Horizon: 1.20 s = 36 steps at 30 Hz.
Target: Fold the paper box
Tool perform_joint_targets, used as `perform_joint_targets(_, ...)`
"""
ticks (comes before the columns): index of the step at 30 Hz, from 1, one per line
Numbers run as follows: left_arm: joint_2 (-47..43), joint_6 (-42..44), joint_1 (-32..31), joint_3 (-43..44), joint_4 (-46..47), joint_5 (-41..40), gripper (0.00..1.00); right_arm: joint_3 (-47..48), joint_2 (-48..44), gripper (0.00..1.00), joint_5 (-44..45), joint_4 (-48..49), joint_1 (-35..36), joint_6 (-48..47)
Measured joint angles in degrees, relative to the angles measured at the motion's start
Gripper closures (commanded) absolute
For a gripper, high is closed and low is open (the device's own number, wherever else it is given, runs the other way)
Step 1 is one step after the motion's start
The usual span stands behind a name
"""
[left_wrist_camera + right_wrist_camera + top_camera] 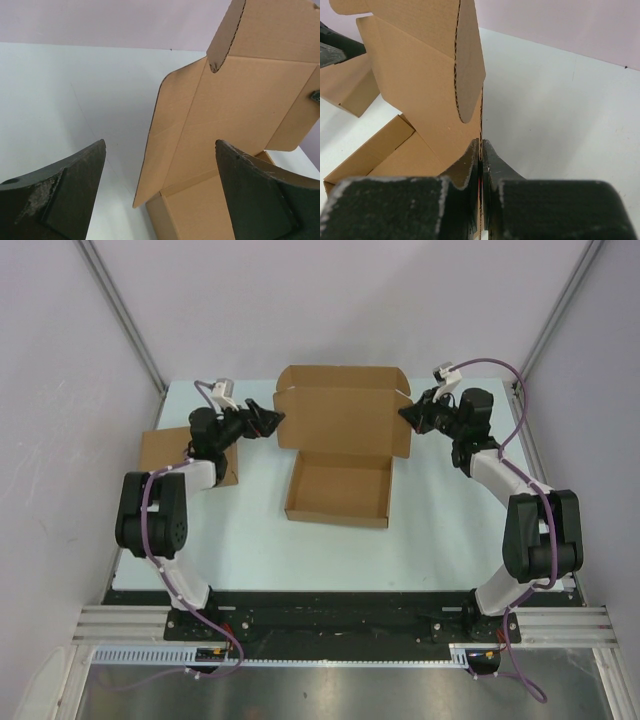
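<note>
The paper box is a brown die-cut cardboard piece in the middle of the table, with a shallow tray toward the front and its lid standing up behind. My left gripper is open at the lid's left edge. In the left wrist view the left side flap stands between and beyond the gripper's wide-apart fingers, apart from them. My right gripper is shut on the lid's right side flap. In the right wrist view that flap's thin edge runs down between the closed fingertips.
A closed brown cardboard box lies at the table's left edge, partly under my left arm. Bare table shows in front of the tray. Grey walls and metal posts close in the back and sides.
</note>
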Motion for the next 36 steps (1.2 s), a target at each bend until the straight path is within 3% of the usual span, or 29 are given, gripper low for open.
perform_joint_targets(17, 8.0, -3.3, 0.66, 8.72, 8.46, 5.66, 0.22, 0.0, -0.07, 1.0, 0.17, -0.42, 0.52, -0.2)
perform_joint_targets(28, 11.91, -3.93, 0.44, 11.32, 8.48, 8.22, 0.44, 0.0, -0.07, 1.0, 0.26, -0.39, 0.79, -0.17)
perform_joint_targets(36, 12.15, -5.75, -0.5, 11.89, 10.29, 9.33, 0.85, 0.0, -0.07, 1.0, 0.72, -0.42, 1.16, -0.17)
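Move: Just off the left fingertips stands the raised lid's left side flap, its middle about 2 cm ahead, 3 cm to the right and 3 cm below; the right hand, already pinching the lid's opposite flap, has that left flap some 26 cm to its left, 1 cm ahead and 5 cm lower. From the left hand, the open box tray lies about 13 cm right, 6 cm back and 16 cm down, and the brown carton roughly 21 cm left, level with it, 15 cm down. Reaching forward about 3 cm, the left hand rises, dips a little, then edges 3 cm right and up again, ending some 2 cm higher with its wrist turned about 10 degrees clockwise. Its wide-open fingers straddle the lid's left side flap and close most of the way to pinch the flap's free edge near its upper end, while the right hand keeps its grip on the opposite flap, easing barely 1 cm left. ##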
